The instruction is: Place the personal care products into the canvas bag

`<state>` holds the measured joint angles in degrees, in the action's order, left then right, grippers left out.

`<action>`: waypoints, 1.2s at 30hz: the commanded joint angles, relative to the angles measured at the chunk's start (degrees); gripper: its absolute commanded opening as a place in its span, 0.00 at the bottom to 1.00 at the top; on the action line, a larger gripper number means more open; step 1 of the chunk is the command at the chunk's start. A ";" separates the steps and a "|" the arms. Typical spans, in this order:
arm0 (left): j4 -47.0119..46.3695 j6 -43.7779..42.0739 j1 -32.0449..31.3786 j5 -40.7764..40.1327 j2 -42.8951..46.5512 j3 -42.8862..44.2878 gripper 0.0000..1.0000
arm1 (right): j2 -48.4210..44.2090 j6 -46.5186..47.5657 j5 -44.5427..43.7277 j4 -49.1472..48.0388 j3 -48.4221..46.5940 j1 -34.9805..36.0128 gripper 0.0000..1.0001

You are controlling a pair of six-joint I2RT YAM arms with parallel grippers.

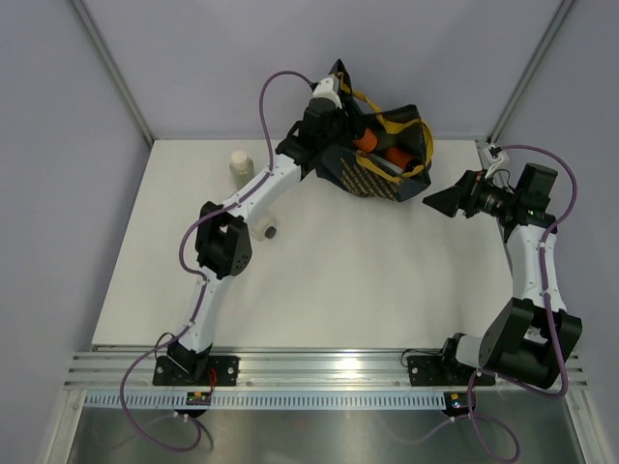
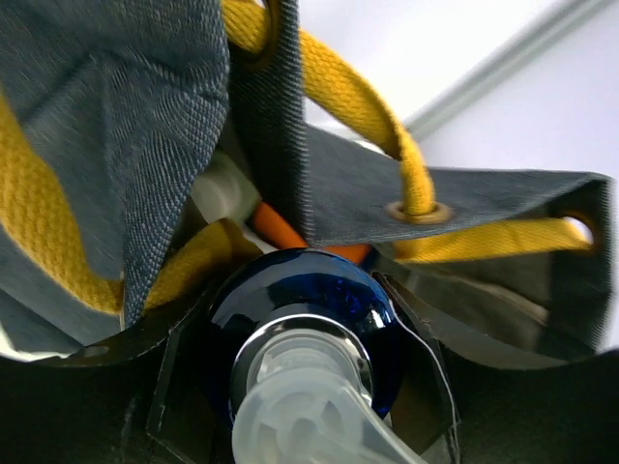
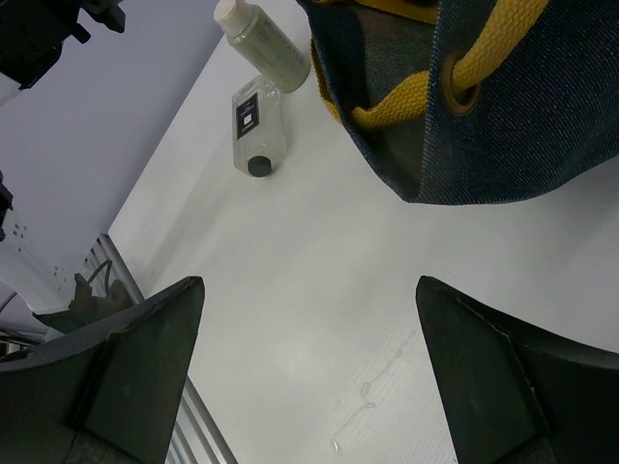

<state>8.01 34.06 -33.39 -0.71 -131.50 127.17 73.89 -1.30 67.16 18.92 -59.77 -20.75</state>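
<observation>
The canvas bag (image 1: 372,174) is dark navy with mustard-yellow handles and lies open at the back of the table. Two orange bottles (image 1: 368,143) and a white one (image 1: 383,166) show inside it. My left gripper (image 1: 327,114) is at the bag's left rim. In the left wrist view it (image 2: 300,387) is shut on a glossy dark blue bottle (image 2: 300,290) with a translucent white top, over the bag's opening (image 2: 455,208). A pale green bottle (image 1: 242,166) and a clear flat black-labelled bottle (image 1: 268,229) stay on the table. My right gripper (image 1: 440,201) is open and empty, right of the bag.
The right wrist view shows the pale green bottle (image 3: 261,43), the clear flat bottle (image 3: 256,135) and the bag's corner (image 3: 503,116) above bare white table (image 3: 319,290). Grey walls close the back and sides. A metal rail (image 1: 319,372) runs along the near edge.
</observation>
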 commanded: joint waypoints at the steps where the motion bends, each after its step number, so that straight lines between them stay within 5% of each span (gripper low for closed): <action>1: -6.16 -6.63 -0.62 -12.20 -2.52 8.17 0.00 | -0.76 0.95 1.93 -0.90 -0.09 -0.34 0.99; 6: -12.84 -3.77 -2.12 -15.46 -7.62 10.99 0.13 | -1.55 3.15 1.66 -0.28 0.44 -0.34 0.99; 17: -16.44 5.84 -1.51 -11.26 -7.81 10.03 0.98 | -3.04 6.57 0.17 3.23 0.62 -0.34 0.99; 29: -13.82 -5.05 1.39 4.65 14.32 -4.99 0.99 | -4.54 21.32 4.12 16.21 -2.37 -0.34 1.00; 36: -6.80 -15.77 5.43 8.72 36.18 -27.30 0.99 | -5.51 38.72 6.15 27.65 -3.51 -0.17 1.00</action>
<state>-1.26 25.69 -29.28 5.34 -104.86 106.26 70.70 26.11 70.26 39.20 -60.64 -20.78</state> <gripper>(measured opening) 0.983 0.993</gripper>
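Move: The left hand still grips the orange bottle by its blue cap at the canvas bag. The middle of the bag's mouth lies about 8 cm to its right, 1 cm back and 12 cm lower. Another orange bottle already inside is roughly 12 cm right, 2 cm back and 17 cm down; the green bottle on the table stands some 26 cm left, 7 cm back and 18 cm below. From the empty right hand, the bag's mouth is about 18 cm ahead, 14 cm left, 11 cm down. Forward, down and to the right, each by some 3 to 4 cm, the left hand carries the orange bottle farther into the bag, then opens wide and lets go. It rises about 17 cm while swinging back and left out over the rim, fingers tipping up a little and staying open. The right hand, open and empty, eases back about 4 cm, away from the bag. ##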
